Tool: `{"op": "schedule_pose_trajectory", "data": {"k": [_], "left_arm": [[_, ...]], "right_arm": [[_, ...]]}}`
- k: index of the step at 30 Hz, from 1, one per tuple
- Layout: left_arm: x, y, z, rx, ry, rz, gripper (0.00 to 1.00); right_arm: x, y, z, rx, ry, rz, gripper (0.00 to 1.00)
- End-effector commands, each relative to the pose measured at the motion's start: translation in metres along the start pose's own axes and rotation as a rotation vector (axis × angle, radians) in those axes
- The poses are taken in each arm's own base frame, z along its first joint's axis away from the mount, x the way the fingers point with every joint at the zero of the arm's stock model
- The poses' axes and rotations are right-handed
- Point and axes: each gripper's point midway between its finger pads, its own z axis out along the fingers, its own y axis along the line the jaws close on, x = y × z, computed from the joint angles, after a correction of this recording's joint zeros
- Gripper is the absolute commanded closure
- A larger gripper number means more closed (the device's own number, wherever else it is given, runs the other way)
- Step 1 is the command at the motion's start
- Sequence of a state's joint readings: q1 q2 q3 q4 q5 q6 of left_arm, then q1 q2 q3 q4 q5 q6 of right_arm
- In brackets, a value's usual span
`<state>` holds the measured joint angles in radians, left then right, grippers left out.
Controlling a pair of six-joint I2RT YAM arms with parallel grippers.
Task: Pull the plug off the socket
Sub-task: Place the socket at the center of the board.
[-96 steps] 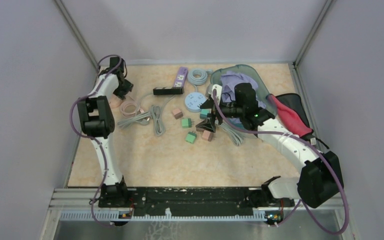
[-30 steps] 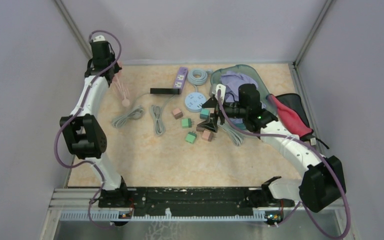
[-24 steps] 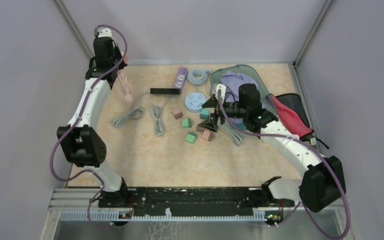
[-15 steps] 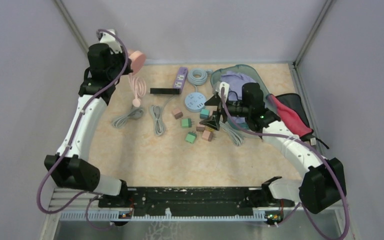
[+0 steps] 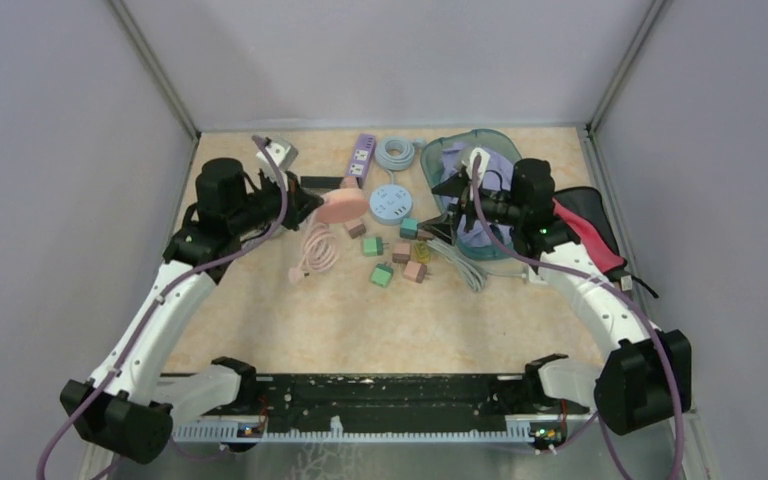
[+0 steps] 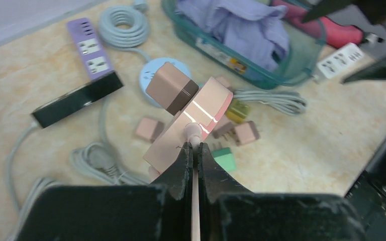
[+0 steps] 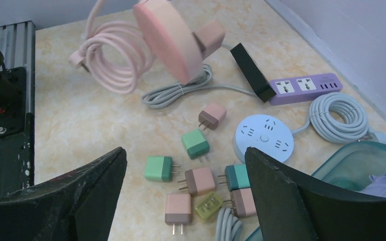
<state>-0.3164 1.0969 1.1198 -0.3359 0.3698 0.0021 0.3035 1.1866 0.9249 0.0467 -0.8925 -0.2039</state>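
Note:
A round pink socket (image 5: pixel 341 206) hangs in the air over the table's middle left, with a pink and brown cube plug (image 6: pixel 172 94) stuck in its face. My left gripper (image 5: pixel 305 205) is shut on the socket's pink cord (image 6: pixel 195 134) right where it leaves the socket body (image 6: pixel 201 113). The rest of the cord dangles in a coil (image 5: pixel 315 248). In the right wrist view the socket (image 7: pixel 166 40) and plug (image 7: pixel 208 37) sit up ahead. My right gripper (image 5: pixel 445 208) stands open to the socket's right, apart from it, nothing between its fingers (image 7: pixel 286 196).
Several loose green, pink and teal plugs (image 5: pixel 392 262) lie under the gap between the arms. A round blue socket (image 5: pixel 393 203), purple power strip (image 5: pixel 363 153), black strip (image 7: pixel 251 70) and grey cords (image 5: pixel 397 152) lie behind. A teal bin with purple cloth (image 5: pixel 480 150) stands at the right.
My left arm has swung from the far left corner toward the middle, carrying the pink socket and its cord off the table. My right gripper has drawn back to the right, still open.

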Motion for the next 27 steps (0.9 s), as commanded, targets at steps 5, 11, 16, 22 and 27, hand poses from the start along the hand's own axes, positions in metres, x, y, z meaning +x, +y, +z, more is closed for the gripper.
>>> {"op": "schedule_pose_trajectory", "data": {"k": [5, 11, 16, 22, 27], "left_arm": [[0.011, -0.094, -0.009, 0.362, -0.071, 0.111, 1.00], [0.043, -0.143, 0.003, 0.508, -0.005, 0.158, 1.00], [0.063, -0.177, 0.022, 0.566, 0.043, 0.245, 1.00], [0.098, -0.210, 0.044, 0.589, 0.118, 0.406, 1.00], [0.145, -0.221, 0.047, 0.599, 0.226, 0.477, 1.00]], "right_arm": [[-0.014, -0.007, -0.008, 0.010, -0.060, -0.009, 0.13], [-0.011, -0.013, -0.011, 0.023, -0.061, 0.014, 0.13], [-0.009, -0.016, -0.012, 0.028, -0.063, 0.022, 0.13], [-0.008, -0.019, -0.014, 0.035, -0.064, 0.028, 0.13], [-0.007, -0.020, -0.015, 0.034, -0.063, 0.033, 0.13]]}}
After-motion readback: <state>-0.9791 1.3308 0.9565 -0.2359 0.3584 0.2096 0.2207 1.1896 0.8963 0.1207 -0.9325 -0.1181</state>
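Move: The left hand already holds the pink round socket; the clear board centre it is bound for lies about 15 cm back, 22 cm to the right and some 26 cm below. The nearer green plug sits on the table about 2 cm back and 14 cm right, the light-pink plug level and 21 cm right, the blue round socket 14 cm ahead and 17 cm right. From the right hand that centre is about 14 cm back, 3 cm left and 24 cm down. Keeping its closed pinch on the cord stub of the pink socket, the left hand swings right by about 18 cm and back by about 15 cm, at first nearly level and then sinking steadily, some 14 cm in all, towards the open board centre on the near side of the loose plugs. On the way the wrist turns clockwise by about 40 degrees and rolls a little so its left side rises, while the right hand, still open and empty, eases about 2 cm to its right and slightly forward. ##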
